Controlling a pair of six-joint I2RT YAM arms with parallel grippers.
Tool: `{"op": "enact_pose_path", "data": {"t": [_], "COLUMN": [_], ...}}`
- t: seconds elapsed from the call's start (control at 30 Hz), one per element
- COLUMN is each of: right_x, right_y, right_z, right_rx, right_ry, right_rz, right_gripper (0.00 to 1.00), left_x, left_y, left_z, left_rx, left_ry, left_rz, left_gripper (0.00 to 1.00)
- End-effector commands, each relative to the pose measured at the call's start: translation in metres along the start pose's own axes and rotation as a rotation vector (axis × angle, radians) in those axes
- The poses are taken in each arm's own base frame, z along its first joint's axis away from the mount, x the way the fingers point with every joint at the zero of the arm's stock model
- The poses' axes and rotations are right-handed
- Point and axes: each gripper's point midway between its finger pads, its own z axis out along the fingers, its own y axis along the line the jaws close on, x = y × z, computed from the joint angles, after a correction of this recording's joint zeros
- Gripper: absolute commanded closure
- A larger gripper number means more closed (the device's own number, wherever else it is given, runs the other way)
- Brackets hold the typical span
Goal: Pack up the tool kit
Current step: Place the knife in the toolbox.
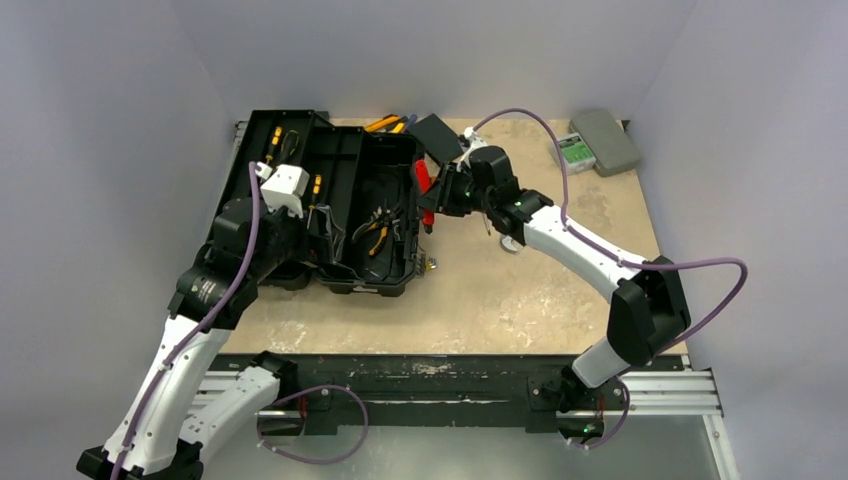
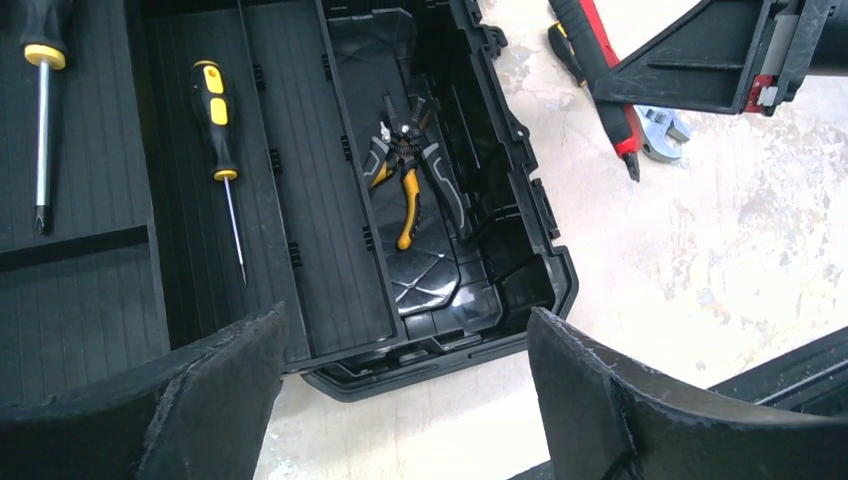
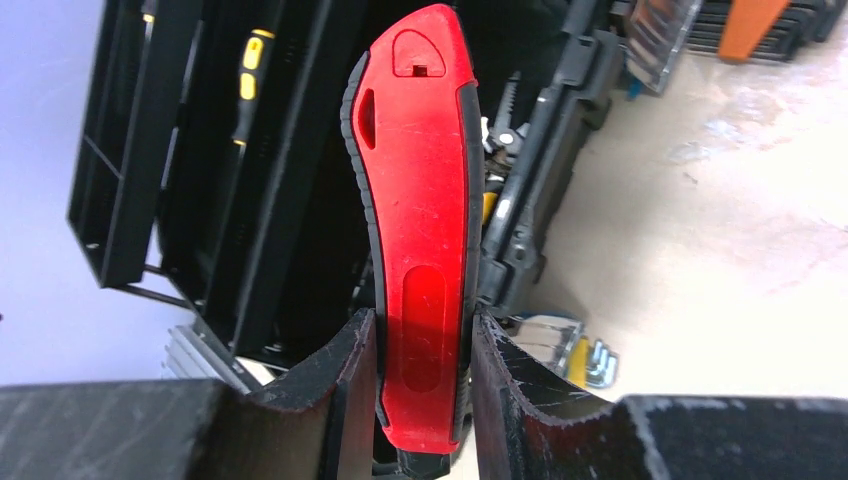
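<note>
The black toolbox [image 1: 345, 215] lies open at the left of the table. In its deep well rest yellow-and-black pliers [image 2: 405, 170], and its trays hold two screwdrivers [image 2: 220, 125]. My left gripper [image 2: 400, 395] hovers open over the middle of the box, with nothing between its fingers. My right gripper [image 3: 422, 370] is shut on a red-and-black tool handle [image 3: 420, 210], held upright just right of the box's rim. From above, the right gripper [image 1: 442, 190] and the red tool [image 1: 424, 188] sit beside the toolbox's right edge.
A small flat black box [image 1: 436, 136] and yellow-handled tools [image 1: 385, 123] lie behind the toolbox. A grey case [image 1: 606, 140] with a green-labelled device [image 1: 575, 150] sits at the back right. An adjustable wrench [image 2: 660, 130] and hex keys [image 3: 588, 362] lie on the table right of the box.
</note>
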Motion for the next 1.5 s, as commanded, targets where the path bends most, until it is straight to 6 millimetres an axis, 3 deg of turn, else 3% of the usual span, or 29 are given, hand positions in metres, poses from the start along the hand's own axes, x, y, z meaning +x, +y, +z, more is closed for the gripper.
{"op": "enact_pose_path", "data": {"t": [0.0, 0.53, 0.63, 0.7, 0.8, 0.93, 1.13, 1.3, 1.47], "right_x": [-0.021, 0.010, 0.013, 0.012, 0.011, 0.004, -0.017, -0.033, -0.050], "right_y": [0.039, 0.072, 0.072, 0.069, 0.067, 0.069, 0.059, 0.030, -0.013], "right_z": [0.005, 0.086, 0.097, 0.100, 0.100, 0.091, 0.067, 0.044, 0.023], "right_rx": [-0.112, -0.195, -0.188, -0.155, -0.134, -0.129, -0.068, 0.009, 0.093], "right_ry": [-0.091, -0.009, -0.008, -0.030, -0.045, -0.058, -0.111, -0.118, -0.140], "right_rz": [0.028, 0.096, 0.100, 0.078, 0.072, 0.048, -0.042, -0.087, -0.099], "right_gripper": [0.95, 0.92, 0.84, 0.66, 0.49, 0.37, 0.34, 0.33, 0.33], "left_x": [-0.016, -0.010, -0.010, -0.009, -0.008, -0.008, -0.007, -0.006, -0.003], "left_y": [0.002, 0.001, 0.000, 0.000, 0.001, 0.002, 0.001, -0.002, -0.005], "left_z": [-0.002, -0.005, -0.004, -0.002, -0.002, -0.002, 0.000, 0.001, 0.005], "left_rx": [-0.007, 0.007, 0.009, 0.010, 0.008, 0.003, 0.007, 0.022, 0.040], "left_ry": [-0.084, -0.086, -0.081, -0.075, -0.069, -0.070, -0.064, -0.055, -0.039], "left_rz": [0.010, 0.018, 0.018, 0.020, 0.021, 0.022, 0.024, 0.023, 0.020], "left_gripper": [0.14, 0.15, 0.15, 0.15, 0.14, 0.14, 0.14, 0.14, 0.14]}}
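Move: The right hand holds the knife outside the toolbox. The spot over the pliers in the deep compartment lies about 11 cm to its left, 2 cm back and 17 cm below. The box's right rim is level with the hand, some 4 cm left and 8 cm lower, and the orange-banded tool is about 10 cm ahead, 3 cm right and 19 cm down. From the left hand that spot is roughly 12 cm ahead, 9 cm right and 25 cm below. Leftward and down, the right hand carries the knife about 11 cm across the rim to above the pliers in the deep compartment, sinking some 6 cm and tipping slightly. There its fingers open and let go of the knife, and the hand climbs away rightward about 7 cm and a little forward, fingers staying open. ##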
